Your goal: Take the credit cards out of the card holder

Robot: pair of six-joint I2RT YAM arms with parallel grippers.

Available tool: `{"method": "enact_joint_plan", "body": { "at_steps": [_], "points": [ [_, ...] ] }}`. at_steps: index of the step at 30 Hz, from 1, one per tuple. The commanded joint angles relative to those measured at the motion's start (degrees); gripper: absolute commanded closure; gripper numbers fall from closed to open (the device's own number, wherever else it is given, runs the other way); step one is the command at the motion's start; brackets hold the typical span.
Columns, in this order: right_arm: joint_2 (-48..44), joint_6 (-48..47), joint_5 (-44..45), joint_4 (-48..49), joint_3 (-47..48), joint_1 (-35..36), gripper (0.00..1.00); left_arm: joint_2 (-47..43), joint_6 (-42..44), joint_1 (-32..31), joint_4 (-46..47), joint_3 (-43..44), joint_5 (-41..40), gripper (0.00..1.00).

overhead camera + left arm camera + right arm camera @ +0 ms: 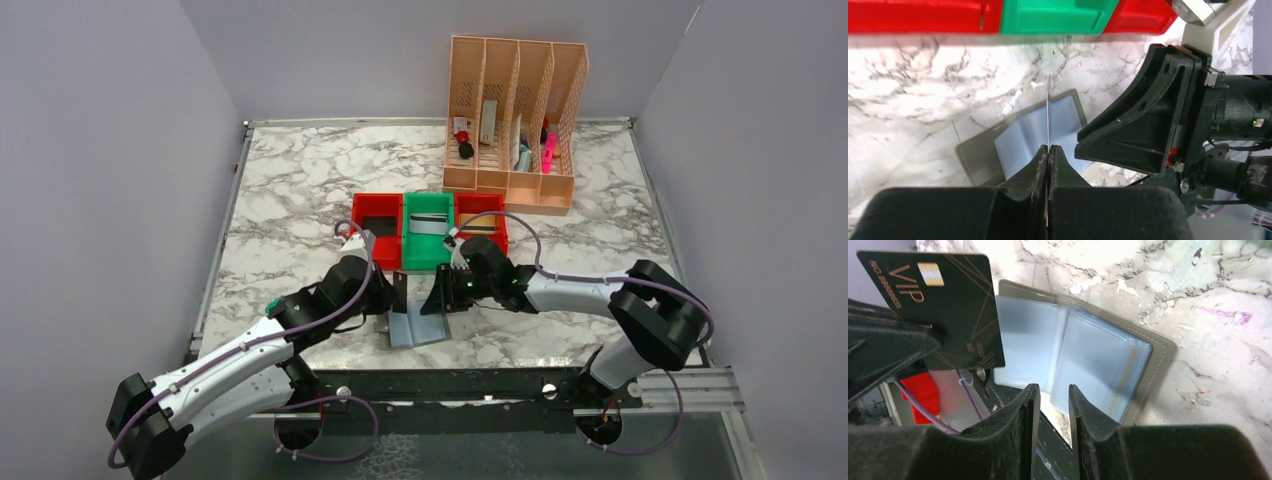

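Observation:
The card holder [418,328] lies open on the marble near the table's front edge, its light blue pockets [1088,355] facing up and its grey cover [973,155] showing round them. My left gripper [1048,148] is shut on a black credit card marked VIP [943,310]. It holds the card upright just above the holder, and in the left wrist view the card [1048,110] shows edge-on. My right gripper [1050,387] hovers over the holder's back edge, open a little with nothing between its fingers. In the top view the two grippers [400,298] [440,300] stand close together over the holder.
Three small bins stand just behind the holder: red [377,215], green [428,235] and red [483,222], each with something flat inside. A tall peach slotted organiser [515,120] stands at the back right. The table's front rail [450,385] is close in front of the holder.

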Motion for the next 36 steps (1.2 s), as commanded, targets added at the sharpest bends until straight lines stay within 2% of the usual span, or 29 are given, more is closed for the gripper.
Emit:
{"method": "enact_joint_plan", "body": {
  "at_steps": [1, 6, 11, 17, 23, 28, 36],
  "points": [
    [-5.01, -2.73, 5.35, -4.08, -0.26, 0.1, 0.67, 0.47, 8.57, 0.16, -2.33, 4.78, -5.86, 1.0],
    [-10.22, -4.87, 11.13, -7.67, -0.87, 0.1, 0.67, 2.55, 18.16, 0.13, -3.55, 9.12, -13.34, 1.0],
    [-14.93, -7.47, 17.23, -11.18, -1.22, 0.1, 0.66, 5.98, 31.28, 0.11, -3.28, 12.9, -23.01, 1.0],
    [-19.31, -9.93, 23.45, -14.02, -1.74, 0.1, 0.65, 9.91, 59.24, 0.1, 4.8, 12.3, -22.12, 1.0],
    [-22.74, -12.22, 28.12, -17.14, -1.63, 0.1, 0.64, 12.3, 82.72, 2.97, 11.2, 10.69, -13.7, 1.0],
    [-25.48, -13.01, 31.99, -19.06, -2.31, 0.1, 0.63, 15.32, 92.98, 10.29, 9.31, 13.81, -1.3, 1.0],
    [-27.47, -11.83, 35.33, -20.94, -3.35, 0.1, 0.63, 23.31, 107.71, 17.58, 10.6, 16.34, 13.41, 1.0]
  ]
}}
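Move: The left red compartment, with a dark card already in it, is about 14 cm ahead of my left hand, 4 cm to its left and 8 cm lower. The green compartment stands 11 cm to the right of it. The open card holder lies 6 cm back and 5 cm right of my left hand. From my right hand, the holder is some 4 cm back, 2 cm left and 4 cm below; that red compartment is about 16 cm ahead and 11 cm left. Keeping the black VIP card pinched, I carry it with my left hand about 14 cm forward and some 6 cm left to the left red compartment, rising 5 cm early on and easing down slightly at the end. On the way I roll that hand nearly 90 degrees clockwise about its own fingers, seen from behind them. My empty right hand backs off the holder to the right, rising and drifting forward. ##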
